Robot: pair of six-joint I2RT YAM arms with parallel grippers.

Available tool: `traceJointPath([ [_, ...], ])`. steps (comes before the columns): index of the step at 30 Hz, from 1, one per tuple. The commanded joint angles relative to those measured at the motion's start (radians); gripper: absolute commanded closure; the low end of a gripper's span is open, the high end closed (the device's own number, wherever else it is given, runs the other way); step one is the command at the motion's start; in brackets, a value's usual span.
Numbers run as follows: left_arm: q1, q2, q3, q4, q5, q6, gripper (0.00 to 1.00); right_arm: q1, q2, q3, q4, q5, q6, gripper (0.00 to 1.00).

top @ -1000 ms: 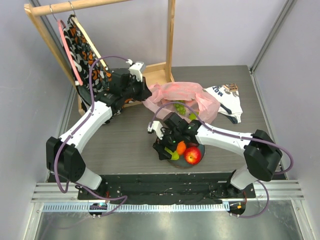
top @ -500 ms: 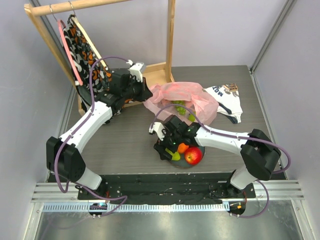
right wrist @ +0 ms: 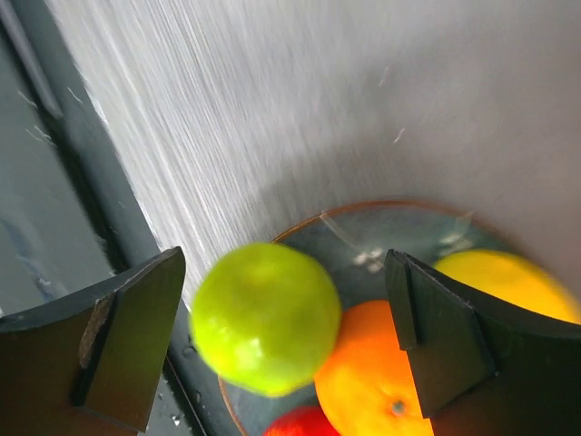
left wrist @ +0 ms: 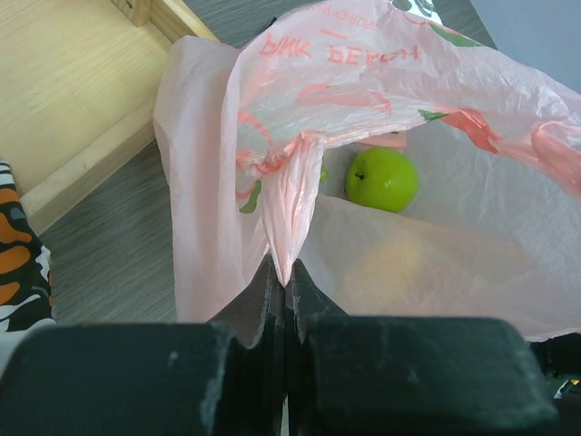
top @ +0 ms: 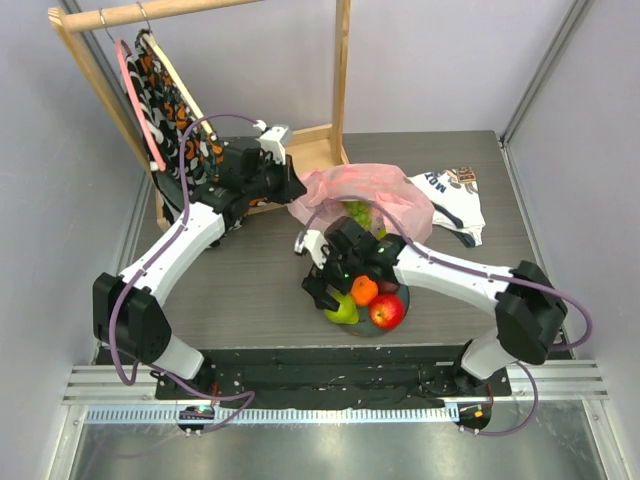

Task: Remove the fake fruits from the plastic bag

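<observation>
My left gripper [top: 291,186] is shut on a pinched fold of the pink plastic bag [top: 392,190], holding its mouth up; the wrist view shows the closed tips [left wrist: 286,277] gripping the film [left wrist: 408,263]. A green apple [left wrist: 381,179] lies inside the bag, and green fruit [top: 358,212] shows at its opening. My right gripper [top: 318,290] stands open over the plate [top: 404,296]. A blurred green pear [right wrist: 265,316] sits between and below its fingers, touching neither. On the plate [right wrist: 363,211] lie an orange [right wrist: 381,372], a yellow mango [right wrist: 508,282] and a red apple [top: 386,312].
A wooden rack with a patterned cloth on a hanger [top: 170,110] stands at the back left, its base [left wrist: 73,82] just behind the bag. A white-and-navy printed cloth [top: 455,205] lies right of the bag. The plate sits close to the table's near edge.
My right gripper has opened wider and lifted slightly; the green pear it carried now lies loose at the plate's left side. The left arm and bag have not moved.
</observation>
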Motion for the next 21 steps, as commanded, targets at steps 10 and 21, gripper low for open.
traceJointPath([
  [10,0.004,-0.023,0.051,0.03,0.063,0.003,1.0,-0.277,-0.285,0.448,-0.107,0.152,0.064,0.07],
  [21,-0.045,-0.052,0.058,-0.064,0.088,0.103,1.0,-0.357,-0.181,0.218,-0.167,0.2,-0.232,0.56],
])
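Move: The green apple in the bag lies about 14 cm ahead of the right hand, 11 cm to its right and 4 cm lower; the grapes sit some 18 cm ahead and 6 cm right. Just under the right hand on the plate is the pear, about 3 cm back and 2 cm right, with the orange level with the hand and 7 cm right. From the left hand, the apple is roughly 5 cm back, 17 cm right and 20 cm below. The pear is left on the plate as the already open right hand climbs fast, some 30 cm, swinging forward and right, then sinks about 12 cm over the bag's mouth, above the apple and grapes. Its fingers turn from left-and-down to forward-left, still slanting down, and close to about half open. The left hand keeps its pinch on the bag's rim, easing slightly back. ##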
